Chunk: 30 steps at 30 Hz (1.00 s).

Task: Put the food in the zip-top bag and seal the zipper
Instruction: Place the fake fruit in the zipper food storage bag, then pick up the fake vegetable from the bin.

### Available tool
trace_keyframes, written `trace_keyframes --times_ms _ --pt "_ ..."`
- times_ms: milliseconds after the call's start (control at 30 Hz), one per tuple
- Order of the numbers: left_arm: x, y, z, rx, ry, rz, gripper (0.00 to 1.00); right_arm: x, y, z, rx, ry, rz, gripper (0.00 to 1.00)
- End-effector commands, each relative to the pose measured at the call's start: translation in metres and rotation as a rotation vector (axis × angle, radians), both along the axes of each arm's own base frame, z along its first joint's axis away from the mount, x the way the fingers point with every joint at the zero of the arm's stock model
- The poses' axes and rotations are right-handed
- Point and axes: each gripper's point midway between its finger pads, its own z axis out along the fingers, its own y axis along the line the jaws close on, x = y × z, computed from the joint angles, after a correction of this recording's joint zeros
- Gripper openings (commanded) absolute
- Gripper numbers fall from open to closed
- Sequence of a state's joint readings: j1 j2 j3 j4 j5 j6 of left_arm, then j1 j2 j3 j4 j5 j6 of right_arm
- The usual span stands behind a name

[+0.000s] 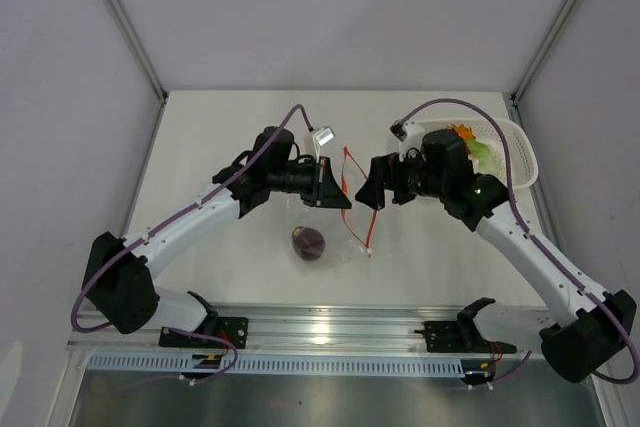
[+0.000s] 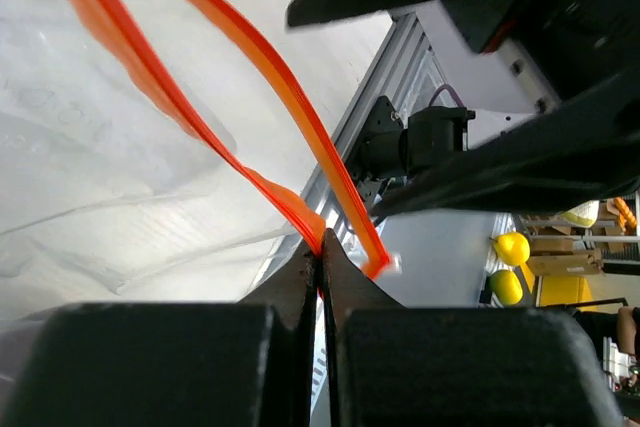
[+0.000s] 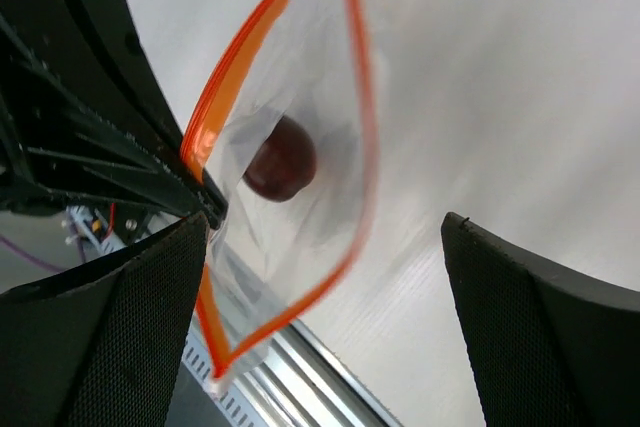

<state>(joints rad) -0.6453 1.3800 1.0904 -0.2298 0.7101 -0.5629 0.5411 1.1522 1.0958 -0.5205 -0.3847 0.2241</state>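
Note:
The zip-top bag (image 1: 335,237) hangs open over the middle of the table. My left gripper (image 1: 338,197) is shut on its red-orange zipper (image 2: 270,67), pinching one lip of the strip at the fingertips (image 2: 320,247). A dark red round fruit (image 3: 282,159) lies inside the bag, seen through the open mouth and also from above (image 1: 308,243). My right gripper (image 1: 371,189) faces the left one, open wide, and its view looks into the bag's mouth (image 3: 325,222) with nothing gripped. The orange pineapple (image 1: 462,132) and a pale-green piece (image 1: 482,150) sit in the basket.
A white perforated basket (image 1: 520,152) stands at the back right, just behind my right wrist. An aluminium rail (image 1: 330,332) runs along the table's near edge. White walls close off the back and both sides.

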Motion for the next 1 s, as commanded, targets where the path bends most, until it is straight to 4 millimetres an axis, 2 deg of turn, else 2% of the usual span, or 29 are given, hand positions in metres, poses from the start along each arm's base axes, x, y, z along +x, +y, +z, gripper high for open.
trace_keyframes --times_ms 0,133,300,333,467,500,567,600,633,667,700,800,867,900,967 --pt "0.000 -0.001 0.011 -0.040 -0.029 -0.008 0.01 0.019 -0.028 0.039 0.003 -0.081 -0.191 0.99" --pt "-0.001 0.001 0.007 -0.035 -0.028 -0.004 0.01 0.029 -0.049 0.055 0.018 -0.135 -0.296 0.99" --pt "-0.002 0.001 0.005 -0.035 -0.028 -0.004 0.01 0.055 -0.089 0.046 -0.015 -0.077 -0.517 0.99" --pt "-0.002 0.001 0.005 -0.036 -0.029 -0.004 0.01 0.062 -0.094 0.038 -0.033 -0.056 -0.543 0.99" --pt "-0.001 0.001 0.008 -0.040 -0.038 -0.004 0.01 0.087 -0.134 0.018 -0.131 -0.030 -0.740 0.99" --pt "-0.001 0.001 0.009 -0.041 -0.039 -0.005 0.01 0.094 -0.151 0.015 -0.170 -0.030 -0.818 0.99" --pt "-0.001 0.001 0.009 -0.043 -0.041 -0.008 0.01 0.106 -0.169 -0.003 -0.237 -0.003 -0.892 0.99" --pt "-0.001 0.000 0.009 -0.043 -0.039 -0.011 0.01 0.113 -0.189 -0.009 -0.284 -0.006 -0.966 0.99" --pt "-0.001 0.000 0.009 -0.044 -0.038 -0.012 0.01 0.117 -0.199 -0.011 -0.318 -0.005 -1.010 0.99" --pt "-0.001 0.000 0.009 -0.045 -0.040 -0.012 0.01 0.122 -0.210 -0.026 -0.383 0.021 -1.056 0.99" --pt "-0.001 0.000 0.010 -0.048 -0.043 -0.016 0.01 0.125 -0.229 -0.029 -0.432 0.014 -1.127 0.99" --pt "-0.001 -0.001 0.008 -0.048 -0.042 -0.019 0.00 0.137 -0.247 -0.045 -0.491 0.041 -1.181 0.99" --pt "-0.002 -0.001 0.009 -0.057 -0.040 -0.022 0.00 0.144 -0.264 -0.049 -0.531 0.017 -1.242 0.99" --pt "-0.002 -0.001 0.008 -0.060 -0.039 -0.023 0.01 0.148 -0.269 -0.060 -0.572 0.029 -1.249 0.99" --pt "-0.002 -0.002 0.007 -0.071 -0.032 -0.024 0.00 0.150 -0.288 -0.063 -0.652 0.014 -1.317 0.99"
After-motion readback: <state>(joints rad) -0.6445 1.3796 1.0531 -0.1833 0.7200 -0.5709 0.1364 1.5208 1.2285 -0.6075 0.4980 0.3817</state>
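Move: Out in the basket, the cabbage lies roughly 27 cm ahead of the open right hand, 34 cm to its right and 18 cm below. The pineapple sits about 7 cm left of the cabbage and 5 cm farther out; the held bag's mouth is just beside the right hand, some 3 cm left, 2 cm back and slightly lower. From the left hand, the cabbage is about 30 cm ahead, 37 cm right and 17 cm below. Leaving the bag mouth, the right hand swings some 25 cm right and 13 cm forward towards the cabbage in the basket, first rising about 3.5 cm, then sinking to about 8 cm under its starting height. It turns clockwise by roughly 65 degrees and rolls, left side dipping, fingers staying wide open and still empty. The left hand keeps the zipper edge pinched, holding almost in place. ##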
